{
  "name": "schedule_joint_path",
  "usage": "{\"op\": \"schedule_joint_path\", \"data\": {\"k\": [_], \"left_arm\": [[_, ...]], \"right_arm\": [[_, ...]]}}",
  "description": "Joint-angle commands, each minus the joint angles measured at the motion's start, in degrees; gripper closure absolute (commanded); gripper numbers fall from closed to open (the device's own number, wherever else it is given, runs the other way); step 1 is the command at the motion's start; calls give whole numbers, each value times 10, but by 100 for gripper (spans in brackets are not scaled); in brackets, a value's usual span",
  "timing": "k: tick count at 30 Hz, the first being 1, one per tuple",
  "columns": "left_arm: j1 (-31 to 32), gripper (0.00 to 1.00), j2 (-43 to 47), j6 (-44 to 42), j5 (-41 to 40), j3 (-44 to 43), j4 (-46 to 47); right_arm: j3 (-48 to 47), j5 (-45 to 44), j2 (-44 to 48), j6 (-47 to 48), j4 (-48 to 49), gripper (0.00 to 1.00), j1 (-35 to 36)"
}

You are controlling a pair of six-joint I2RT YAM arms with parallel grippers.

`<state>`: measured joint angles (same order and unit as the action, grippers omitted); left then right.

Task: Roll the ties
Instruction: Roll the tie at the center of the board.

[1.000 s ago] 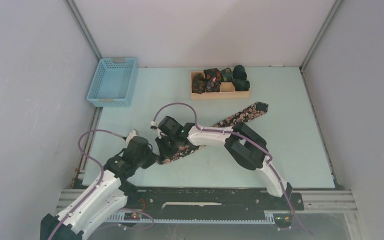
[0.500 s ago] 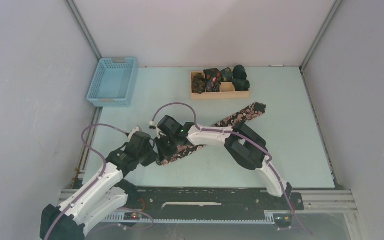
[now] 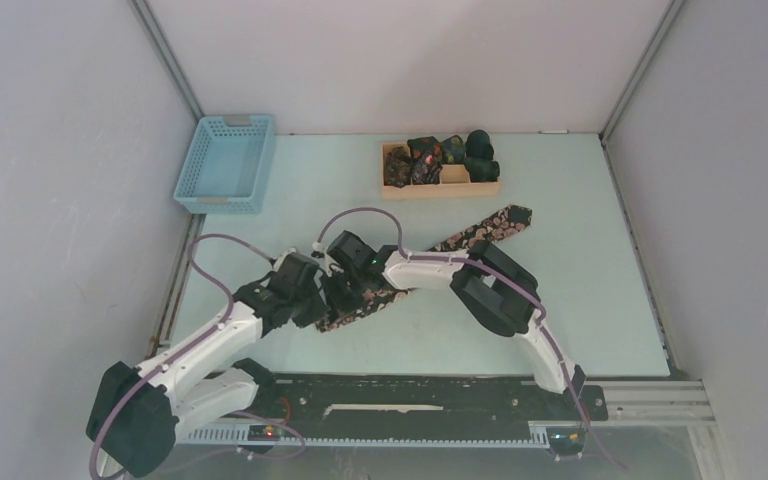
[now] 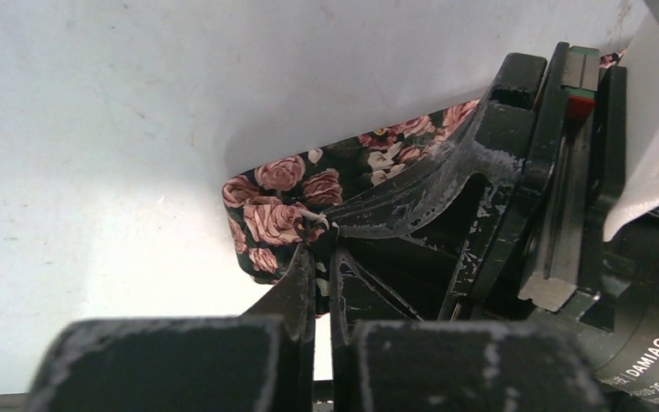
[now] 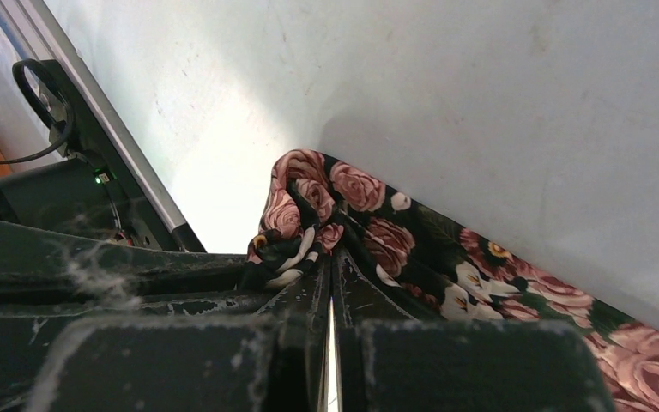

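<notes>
A long dark tie (image 3: 480, 231) with pink roses lies diagonally on the table, its wide end at the far right. Its near end is folded over into a small roll (image 4: 268, 215), which also shows in the right wrist view (image 5: 309, 202). My left gripper (image 3: 322, 303) is shut on that folded end, its jaws pinching the fabric (image 4: 324, 257). My right gripper (image 3: 348, 290) is shut on the same end from the other side (image 5: 330, 249). The two grippers touch or nearly touch. Several small dark rolled ties (image 3: 425, 155) sit in a wooden tray (image 3: 440, 187).
A blue plastic basket (image 3: 228, 163) stands at the far left. The wooden tray is at the far middle. White walls close in the table on three sides. A metal rail (image 3: 410, 400) runs along the near edge.
My left gripper has barely moved and still pinches the tie's near end next to the right gripper. The right gripper has barely shifted.
</notes>
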<state>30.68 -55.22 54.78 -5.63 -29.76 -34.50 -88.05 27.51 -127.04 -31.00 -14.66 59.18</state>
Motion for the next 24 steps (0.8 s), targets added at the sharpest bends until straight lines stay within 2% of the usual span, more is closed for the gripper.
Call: {"op": "schedule_joint_path", "data": {"k": [1, 20, 22, 24], "left_arm": [[13, 100, -23, -7, 20, -25, 46], [25, 100, -102, -12, 24, -41, 63], [27, 97, -108, -13, 26, -41, 69], [30, 87, -114, -15, 29, -41, 77]], "right_arm": [[17, 18, 43, -9, 39, 99, -7], [92, -6, 114, 7, 39, 100, -58], [101, -11, 124, 7, 40, 100, -64], [108, -11, 128, 7, 45, 100, -68]]}}
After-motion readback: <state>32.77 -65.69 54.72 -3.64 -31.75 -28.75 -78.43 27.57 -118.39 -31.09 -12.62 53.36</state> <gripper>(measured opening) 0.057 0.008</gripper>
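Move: At the left fingertips, pinched in them, is the tie's rolled end, about 1 cm below the hand point. The flat strip it is to be rolled onto starts some 5 cm to the right and 3 cm ahead, roughly 2 cm lower. The tie's far end lies about 48 cm right and 24 cm ahead. From the right hand, the rolled end sits about 2 cm to the left, level fore and aft, and the adjoining strip about 4 cm right and 3 cm ahead. Backing off from the rolled end, the right hand draws about 5 cm to the right along the tie and some 3 cm forward, lifting about 2 cm late on, fingers still shut. The left hand keeps its pinch on the roll and takes it about 2 cm right, then down some 1.5 cm towards the board. ##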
